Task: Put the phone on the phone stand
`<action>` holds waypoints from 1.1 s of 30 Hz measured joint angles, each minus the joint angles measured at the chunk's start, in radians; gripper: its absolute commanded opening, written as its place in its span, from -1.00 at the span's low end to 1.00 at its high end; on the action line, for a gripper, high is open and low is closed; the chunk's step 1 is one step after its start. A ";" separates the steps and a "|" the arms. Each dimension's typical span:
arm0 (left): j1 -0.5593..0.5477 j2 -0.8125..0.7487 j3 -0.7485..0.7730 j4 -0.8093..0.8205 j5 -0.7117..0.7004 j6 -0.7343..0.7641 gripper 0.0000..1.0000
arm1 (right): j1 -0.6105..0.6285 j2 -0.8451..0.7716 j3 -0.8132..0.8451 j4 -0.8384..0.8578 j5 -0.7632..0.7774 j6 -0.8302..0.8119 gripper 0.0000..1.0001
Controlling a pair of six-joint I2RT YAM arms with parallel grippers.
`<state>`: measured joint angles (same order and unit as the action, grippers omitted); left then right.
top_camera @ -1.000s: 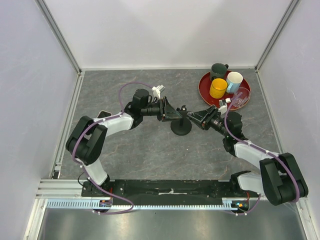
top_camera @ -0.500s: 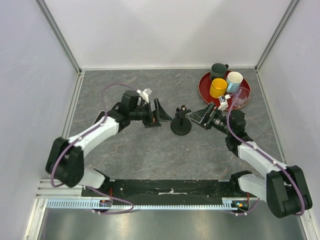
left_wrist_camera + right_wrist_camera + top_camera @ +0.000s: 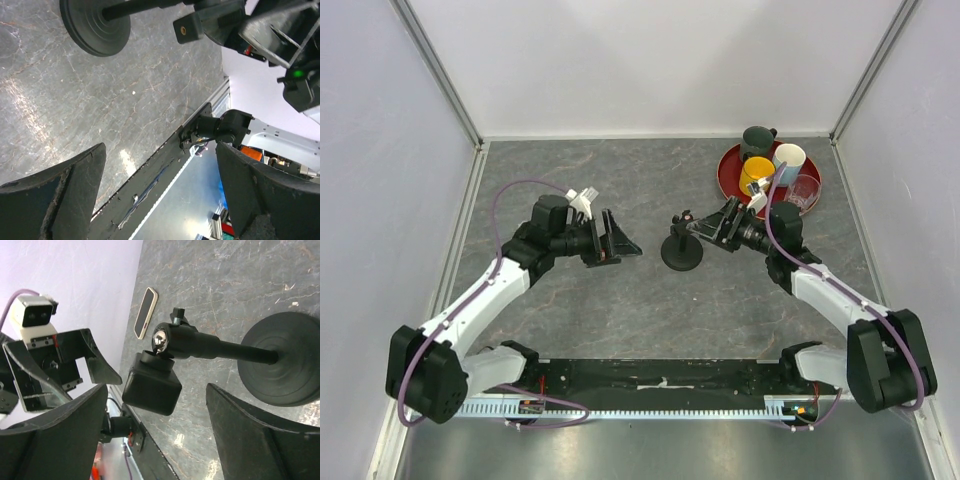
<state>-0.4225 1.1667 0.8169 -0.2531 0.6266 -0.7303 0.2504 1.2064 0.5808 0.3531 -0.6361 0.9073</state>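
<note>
The black phone stand (image 3: pixel 682 252) stands mid-table, with its disc base (image 3: pixel 282 360), post and cradle block (image 3: pixel 152 382) in the right wrist view. It also shows at the top of the left wrist view (image 3: pixel 95 25). The phone (image 3: pixel 145 312), with its cream case edge, lies flat on the table far beyond the stand; in the top view it is hidden by the left arm. My left gripper (image 3: pixel 623 240) is open and empty, left of the stand (image 3: pixel 160 200). My right gripper (image 3: pixel 700 228) is open and empty, right beside the stand's top (image 3: pixel 160 440).
A red tray (image 3: pixel 728 185) at the back right holds a dark green mug (image 3: pixel 757 140), a yellow mug (image 3: pixel 756 176), a white-blue mug (image 3: pixel 788 163) and a clear glass (image 3: pixel 805 190). White walls enclose the table on three sides.
My left gripper has drawn back to the left, away from the stand, and stays open. My right gripper has shifted slightly toward the stand's top. The stand has not moved.
</note>
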 measured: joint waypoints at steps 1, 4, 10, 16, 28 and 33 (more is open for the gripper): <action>0.000 -0.016 -0.010 -0.002 0.004 0.000 0.92 | 0.000 0.014 0.000 0.012 -0.003 0.018 0.49; 0.000 -0.065 -0.037 -0.003 0.011 0.000 0.92 | 0.000 0.047 -0.003 0.060 -0.011 0.069 0.22; 0.000 -0.122 -0.070 -0.003 0.019 -0.002 0.90 | -0.006 0.090 -0.039 0.206 -0.026 0.186 -0.52; 0.000 -0.165 -0.085 -0.003 0.038 -0.005 0.90 | -0.018 0.166 -0.099 0.425 -0.059 0.314 -0.97; 0.000 -0.233 -0.112 -0.008 0.060 -0.013 0.90 | -0.027 0.295 -0.160 0.732 -0.090 0.463 -0.92; 0.000 -0.244 -0.114 -0.012 0.061 -0.013 0.90 | -0.028 0.323 -0.174 0.797 -0.092 0.489 -0.69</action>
<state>-0.4229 0.9226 0.7033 -0.2649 0.6872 -0.7433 0.2222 1.5295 0.4068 1.1496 -0.7280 1.3964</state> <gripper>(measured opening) 0.950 0.480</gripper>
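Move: The head block of the phone stand sits almost between my open right fingertips, about 1 cm farther out, 1 cm to their left and 1 cm lower. From that hand, the stand's round base lies roughly 15 cm below, 1 cm ahead and 4 cm left; the yellow mug stands some 20 cm ahead, 17 cm right and 11 cm down. From my left hand, the head block is about 5 cm ahead, 14 cm right and 2 cm below. I nudge my right hand about 1 cm forward and left while shutting its fingers on the phone stand's head block. Then I keep the pinch and go on rolling that wrist, left side rising, about 20 degrees in all, nearly on the spot. Meanwhile my left hand, wide open, backs off towards its base and rises a little, away from the stand. ##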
